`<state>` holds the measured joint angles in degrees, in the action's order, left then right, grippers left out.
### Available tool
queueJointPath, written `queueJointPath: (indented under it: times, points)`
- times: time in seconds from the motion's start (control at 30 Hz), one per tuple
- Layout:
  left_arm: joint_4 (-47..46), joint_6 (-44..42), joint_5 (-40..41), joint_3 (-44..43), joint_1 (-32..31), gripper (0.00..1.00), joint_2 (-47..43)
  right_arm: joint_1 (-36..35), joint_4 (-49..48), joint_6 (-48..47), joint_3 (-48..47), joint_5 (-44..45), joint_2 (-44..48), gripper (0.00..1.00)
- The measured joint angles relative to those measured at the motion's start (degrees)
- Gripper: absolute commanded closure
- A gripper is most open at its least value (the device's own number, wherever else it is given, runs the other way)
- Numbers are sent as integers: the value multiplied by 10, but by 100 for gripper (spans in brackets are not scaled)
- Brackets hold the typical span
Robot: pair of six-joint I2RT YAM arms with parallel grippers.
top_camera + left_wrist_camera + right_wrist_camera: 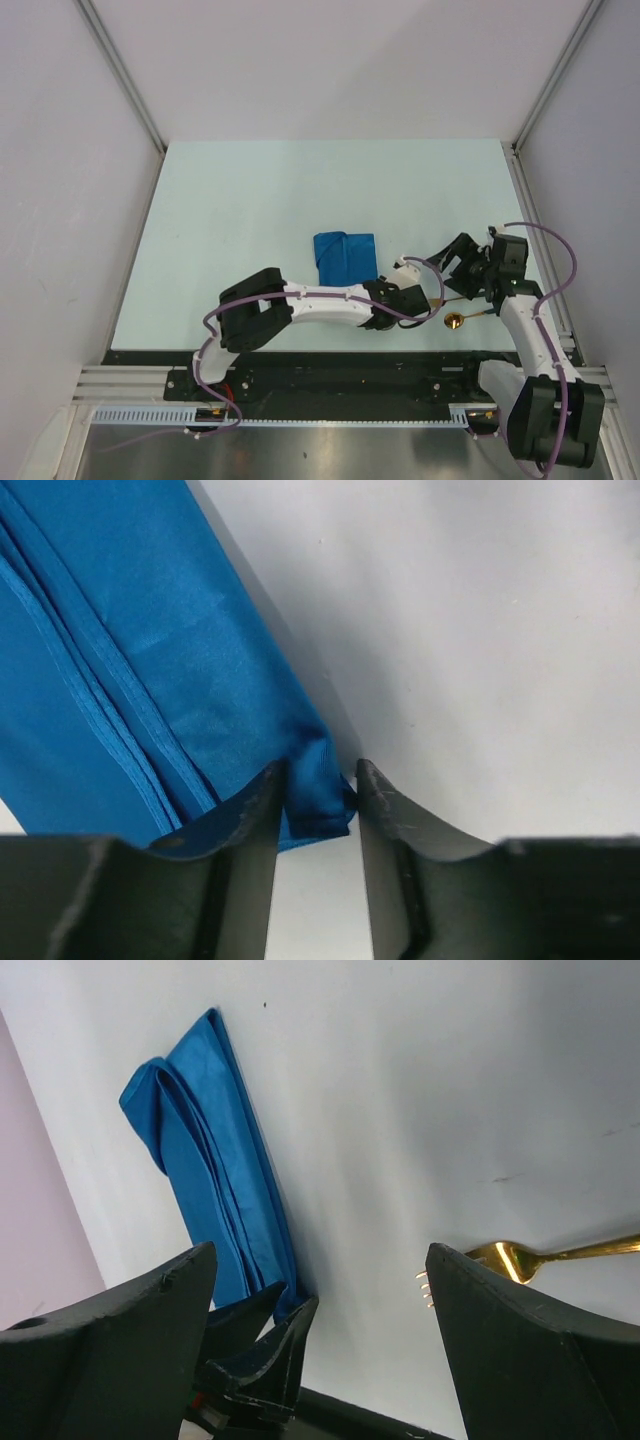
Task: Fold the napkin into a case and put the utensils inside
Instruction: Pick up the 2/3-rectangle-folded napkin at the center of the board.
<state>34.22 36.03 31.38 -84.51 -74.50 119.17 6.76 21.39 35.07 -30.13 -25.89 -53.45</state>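
Observation:
The blue napkin [345, 258] lies folded into a broad rectangle on the table, its layered edges showing in the left wrist view [150, 660]. My left gripper [318, 780] straddles its near right corner. The jaws are half closed, a gap remains, and the bunched corner brushes both fingers. My right gripper [320, 1260] hovers wide open to the right of the napkin [215, 1160], holding nothing. The gold fork [515, 1258] lies just beyond its right finger. The spoon's gold bowl [455, 321] rests near the table's front edge, below the right gripper [460, 262].
The left arm [320, 300] stretches across the front of the table towards the napkin. The table's black front edge [330, 355] runs just in front of the arm. Grey side walls [60, 200] enclose the table.

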Motion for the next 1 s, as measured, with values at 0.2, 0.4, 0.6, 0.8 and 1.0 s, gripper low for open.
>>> queueJointPath:
  times: [0.2, 0.4, 0.6, 0.8, 1.0]
  points:
    - [-9, 5, -1, 35, 0, 94, -21, -16, -51, -4, 11, -36, -34, 1]
    - [-4, 11, -13, 69, 4, 100, -55, -67, -109, 1, 11, -44, -70, 1]
    - [-16, 19, -44, 128, 24, 100, -135, -138, -168, 26, 9, -44, -141, 4]
    - [-42, 32, -74, 188, 51, 100, -218, -196, -245, 68, 5, -43, -218, 5]
    - [-53, 44, -91, 209, 63, 100, -247, -239, -311, 108, -4, -39, -270, 7]
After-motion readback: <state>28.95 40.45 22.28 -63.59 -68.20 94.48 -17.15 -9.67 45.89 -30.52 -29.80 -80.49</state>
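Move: The folded napkin has its near right corner between the left fingers; its middle lies about 7 cm ahead and 7 cm to the left of that hand, roughly 1 cm lower. From the right hand, the napkin's middle is some 19 cm left, 3 cm back and 9 cm below. The fork is about 15 cm right of the left hand and 2 cm ahead; the spoon, about 18 cm right and 1 cm back. The napkin's near right corner is pinched as the left fingers finish closing, then drawn about 6.5 cm left and lifted some 5 cm, first level, then left and up together. Meanwhile the right hand, still wide open, sweeps about 13 cm left to the napkin's right edge, sinking 3.5 cm and turning some 20 degrees counter-clockwise. ##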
